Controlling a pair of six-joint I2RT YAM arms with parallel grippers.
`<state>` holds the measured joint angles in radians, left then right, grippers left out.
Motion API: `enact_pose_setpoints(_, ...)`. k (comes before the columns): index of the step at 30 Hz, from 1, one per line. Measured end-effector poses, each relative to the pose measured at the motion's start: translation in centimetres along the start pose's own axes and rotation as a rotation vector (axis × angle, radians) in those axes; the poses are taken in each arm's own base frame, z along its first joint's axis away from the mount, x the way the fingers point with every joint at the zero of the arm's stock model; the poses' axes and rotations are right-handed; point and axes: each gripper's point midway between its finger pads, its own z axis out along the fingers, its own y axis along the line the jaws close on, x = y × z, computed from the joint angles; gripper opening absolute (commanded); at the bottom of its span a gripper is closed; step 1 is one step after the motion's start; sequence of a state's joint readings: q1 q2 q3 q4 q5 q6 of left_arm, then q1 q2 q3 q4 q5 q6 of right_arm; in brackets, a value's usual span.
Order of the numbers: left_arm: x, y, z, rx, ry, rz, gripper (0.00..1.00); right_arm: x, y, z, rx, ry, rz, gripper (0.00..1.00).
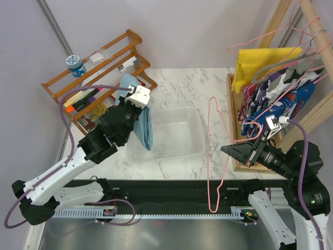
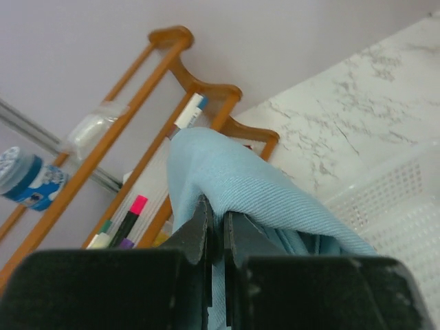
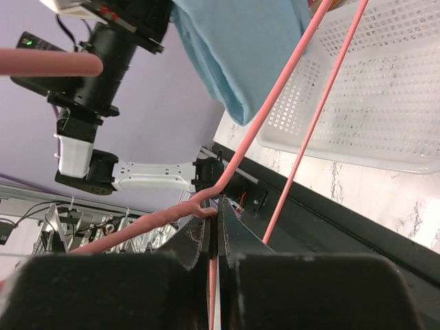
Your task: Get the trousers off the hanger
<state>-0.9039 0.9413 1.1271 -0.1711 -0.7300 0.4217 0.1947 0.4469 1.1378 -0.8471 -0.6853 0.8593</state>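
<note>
The light-blue trousers (image 1: 144, 127) hang from my left gripper (image 1: 133, 89) above the left end of the clear plastic tray (image 1: 179, 141). In the left wrist view the jaws of that gripper (image 2: 216, 213) are shut on a fold of the trousers (image 2: 261, 185). The pink wire hanger (image 1: 208, 156) dangles bare to the right of the tray, apart from the trousers. My right gripper (image 1: 225, 148) is shut on it. The right wrist view shows the hanger (image 3: 275, 89) pinched between the fingers of that gripper (image 3: 214, 206), with the trousers (image 3: 240, 48) beyond.
A wooden shelf rack (image 1: 99, 67) with markers and a blue-lidded jar (image 1: 76, 65) stands at the back left. On the right, a wooden clothes rack (image 1: 312, 31) carries a yellow cloth (image 1: 263, 60), patterned clothes (image 1: 281, 99) and more wire hangers. A black rail (image 1: 166, 195) runs along the near edge.
</note>
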Motion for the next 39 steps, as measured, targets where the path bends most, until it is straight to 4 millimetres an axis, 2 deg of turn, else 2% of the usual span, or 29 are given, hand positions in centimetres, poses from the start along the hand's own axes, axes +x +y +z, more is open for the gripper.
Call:
enact_pose_setpoints(3,2.4,-3.2,1.2,0.076,0.063,0.027,0.02,0.0,0.0,0.0,-0.002,0.002,-0.001,0.0)
enact_pose_setpoints(6,4.4,-7.7,2.3,0.204,0.117,0.02,0.02,0.1,0.1,0.0,-0.005,0.005,-0.001,0.0)
enact_pose_setpoints(10,7.8,-13.3,2.5,0.362,0.199,0.005,0.02,0.2,0.1,-0.1,-0.008,0.007,-0.001,0.0)
enact_pose_setpoints(13,9.2,-16.1,2.4,0.439,0.241,-0.02,0.02,0.3,0.2,-0.2,-0.013,0.007,-0.004,0.0)
enact_pose_setpoints(20,11.5,-20.8,1.8,0.555,0.327,-0.14,0.02,0.5,0.0,-0.1,-0.016,0.008,0.0,0.0)
enact_pose_setpoints(29,15.9,-26.0,1.0,0.64,0.485,-0.271,0.02,0.7,-0.6,0.2,-0.012,0.012,0.008,0.0)
enact_pose_setpoints(31,16.5,-26.8,0.7,0.663,0.515,-0.29,0.14,0.8,-0.8,0.3,-0.008,0.015,0.014,0.0)
enact_pose_setpoints(32,16.6,-27.0,0.5,0.674,0.525,-0.298,0.3,0.8,-0.9,0.3,-0.007,0.017,0.016,0.0)
enact_pose_setpoints(34,16.4,-27.2,0.1,0.695,0.533,-0.322,0.44,0.9,-1.0,0.4,-0.004,0.02,0.02,0.0)
enact_pose_setpoints(35,16.0,-27.3,-0.2,0.706,0.534,-0.342,0.66,0.8,-1.0,0.4,-0.004,0.019,0.02,0.0)
enact_pose_setpoints(37,14.6,-26.8,-1.0,0.726,0.526,-0.392,0.76,0.8,-1.0,0.4,-0.005,0.019,0.019,0.0)
enact_pose_setpoints(39,12.7,-25.7,-1.8,0.741,0.491,-0.43,0.77,0.7,-1.0,0.5,-0.004,0.02,0.019,0.0)
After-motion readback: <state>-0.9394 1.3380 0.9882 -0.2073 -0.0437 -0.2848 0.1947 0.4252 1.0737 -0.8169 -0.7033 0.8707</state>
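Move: The left hand, with the trousers in its fingers, has the white basket about 13 cm to its right, nearly level fore and aft and some 32 cm below. The wooden rack's middle is roughly 14 cm to its left, 11 cm farther out and 23 cm lower. The pink hanger's middle is some 27 cm to its right, 19 cm back and about level in height. From the right hand the basket lies about 18 cm ahead, 19 cm left and 31 cm down. Down and to its right goes the left arm, carrying the trousers away from the rack into the basket: some 26 cm down and 18 cm right, with the fingers tipping steeply down and turning a little clockwise. Low over the basket the fingers open wide and let go of the cloth, then the hand lifts about 4 cm, drawing slightly back. The right hand keeps its grip on the pink hanger. ##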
